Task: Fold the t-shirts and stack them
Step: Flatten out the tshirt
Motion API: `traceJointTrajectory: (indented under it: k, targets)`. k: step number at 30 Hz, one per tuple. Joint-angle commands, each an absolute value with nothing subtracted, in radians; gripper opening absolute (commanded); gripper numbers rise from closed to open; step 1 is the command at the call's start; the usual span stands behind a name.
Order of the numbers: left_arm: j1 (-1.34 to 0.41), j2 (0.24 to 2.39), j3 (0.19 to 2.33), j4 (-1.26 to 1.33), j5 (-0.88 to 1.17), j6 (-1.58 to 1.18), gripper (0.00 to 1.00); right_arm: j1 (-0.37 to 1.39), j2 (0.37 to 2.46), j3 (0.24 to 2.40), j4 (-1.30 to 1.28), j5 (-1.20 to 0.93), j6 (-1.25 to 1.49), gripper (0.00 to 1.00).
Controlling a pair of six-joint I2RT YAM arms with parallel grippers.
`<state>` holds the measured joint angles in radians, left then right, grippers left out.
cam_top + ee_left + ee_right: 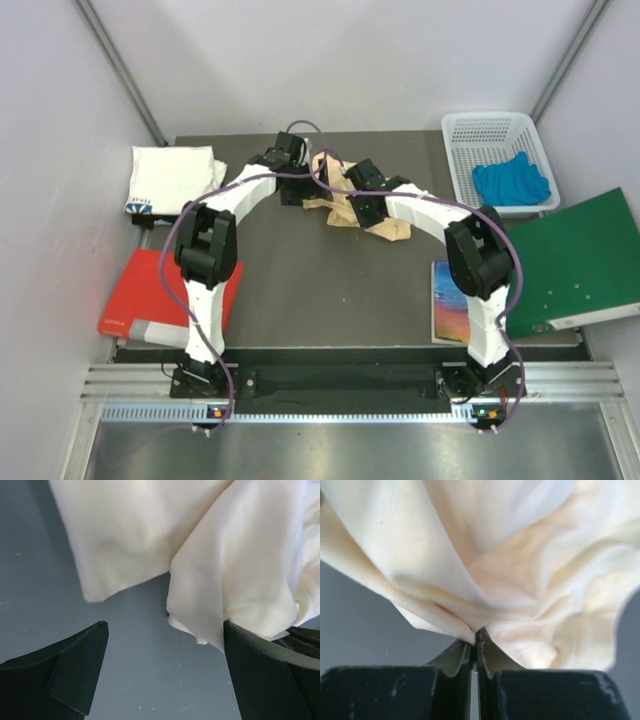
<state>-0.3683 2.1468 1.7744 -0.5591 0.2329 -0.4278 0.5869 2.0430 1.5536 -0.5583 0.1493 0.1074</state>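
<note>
The pale peach-yellow t-shirt (345,205) lies crumpled at the back middle of the dark table. The white t-shirt with a dark-blue print (168,178) lies folded at the back left. My left gripper (296,190) is open just left of the peach shirt; in the left wrist view its jaws (165,630) stand wide apart over bare table, with the shirt's edge (215,590) touching the right finger (260,665). My right gripper (350,205) is shut on a fold of the peach shirt (485,570), pinched at the fingertips (475,632).
A white basket (497,160) with a blue cloth (512,180) stands at the back right. A green folder (575,262) lies at the right, a colourful book (455,300) beside it. A red folder (150,295) lies at the left front.
</note>
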Motion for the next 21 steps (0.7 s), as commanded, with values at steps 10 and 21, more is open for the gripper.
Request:
traceJointTrajectory:
  k: [10,21]
  targets:
    - [-0.353,1.902,1.628,-0.468,-0.045,-0.446,0.99,0.584,1.801,1.781,-0.770,0.170,0.015,0.00]
    - [-0.342,2.359,1.995,-0.482,0.101,-0.526,0.92,0.551,1.859,1.841,-0.755,0.245,0.008,0.00]
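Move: The cream t-shirt's near-left corner lies some 5 cm ahead of the open left hand, 2 cm to its left and 7 cm below. The t-shirt is bunched in the shut right fingers, its middle about 5 cm ahead of that hand, 3 cm left and 3 cm below. The white basket stands roughly 29 cm to the right hand's right and 14 cm farther out. The blue t-shirt inside it is 31 cm right, 10 cm ahead. The cream t-shirt, still pinched in the right fingers, is hoisted almost straight up by about 15 cm in a quick pull, the right fingers tilting some 10 degrees outward. Meanwhile the left hand hops up about 9 cm, drifting left, then dives down and forward to the cloth's near-left corner, turning roughly 10 degrees counter-clockwise with its fingers still wide. ##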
